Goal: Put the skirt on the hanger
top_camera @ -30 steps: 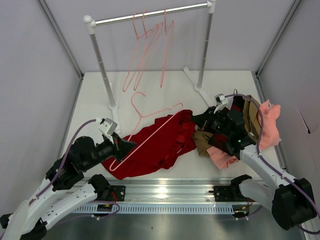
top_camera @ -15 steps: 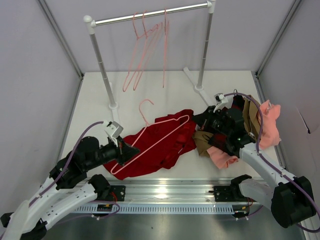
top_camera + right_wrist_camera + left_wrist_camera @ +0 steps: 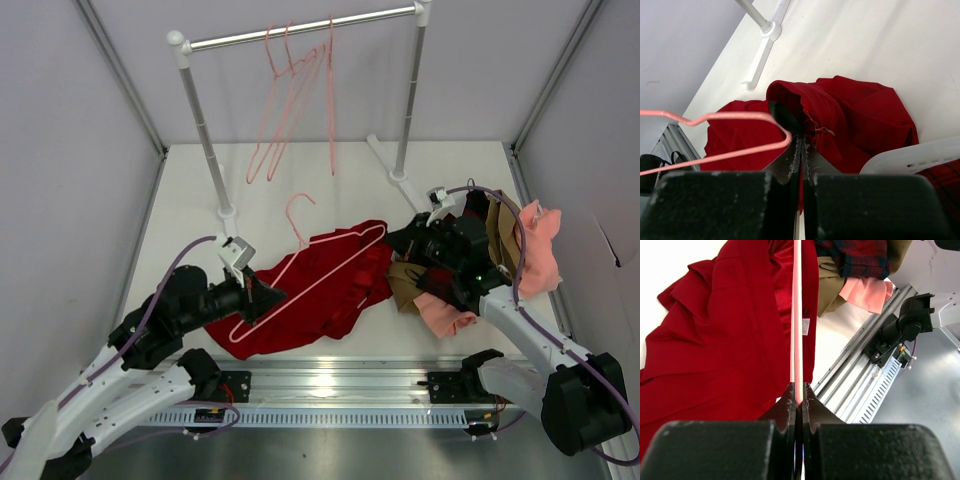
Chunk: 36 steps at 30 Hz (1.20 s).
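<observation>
The deep-red skirt (image 3: 320, 290) lies spread on the table's near middle; it also shows in the left wrist view (image 3: 725, 340) and the right wrist view (image 3: 860, 115). My left gripper (image 3: 268, 296) is shut on the lower corner of the salmon-pink hanger (image 3: 320, 272), which lies slanted over the skirt, hook (image 3: 297, 215) toward the rack. In the left wrist view my left gripper (image 3: 798, 392) pinches the wire (image 3: 797, 315). My right gripper (image 3: 395, 245) is shut on the skirt's raised waist edge, with the cloth pinched between its jaws (image 3: 802, 142). The hanger's far end (image 3: 740, 117) is right beside that edge.
A clothes rack (image 3: 300, 30) stands at the back with three more pink hangers (image 3: 290, 100) on it. A white basket (image 3: 500, 250) at the right holds plaid, tan and salmon-pink garments (image 3: 540, 250). A metal rail (image 3: 330, 385) runs along the near edge.
My left gripper has carried the hanger right and forward, so its far end now reaches the skirt's lifted edge. My right gripper has hardly moved.
</observation>
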Each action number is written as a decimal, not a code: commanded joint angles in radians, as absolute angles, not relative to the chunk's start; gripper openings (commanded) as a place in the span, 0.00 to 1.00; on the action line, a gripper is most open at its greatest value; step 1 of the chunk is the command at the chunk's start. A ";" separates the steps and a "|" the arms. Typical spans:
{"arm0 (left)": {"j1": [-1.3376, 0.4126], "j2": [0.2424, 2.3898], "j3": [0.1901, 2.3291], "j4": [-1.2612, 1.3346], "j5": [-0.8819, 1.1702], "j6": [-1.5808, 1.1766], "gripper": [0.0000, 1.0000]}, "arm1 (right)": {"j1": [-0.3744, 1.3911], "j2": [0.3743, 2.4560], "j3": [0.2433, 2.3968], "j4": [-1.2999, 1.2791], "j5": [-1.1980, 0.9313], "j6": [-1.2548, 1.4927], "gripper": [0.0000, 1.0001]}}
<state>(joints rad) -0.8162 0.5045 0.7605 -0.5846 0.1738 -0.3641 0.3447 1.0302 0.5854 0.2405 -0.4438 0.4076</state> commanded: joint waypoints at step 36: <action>-0.819 0.548 0.706 -0.437 0.207 -0.390 0.00 | 0.353 0.920 0.618 0.184 -0.442 0.353 0.29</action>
<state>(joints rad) -0.8162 0.5400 0.7223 -0.5167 0.1730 -0.3668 0.3504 0.9424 0.5854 0.1730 -0.4561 0.3542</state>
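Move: The right hand, shut on the skirt's waistband, has the hanger's right end about 1 cm ahead, 2 cm to its left and 2 cm above. The tan garment lies some 10 cm back and 5 cm right of this hand, about 13 cm below. For the left hand, pinching the hanger near its other end, that right end is roughly 15 cm ahead, 22 cm right and about level. Right hand eases back and up about 2 cm, opening to release the skirt's waistband; left keeps the hanger. ##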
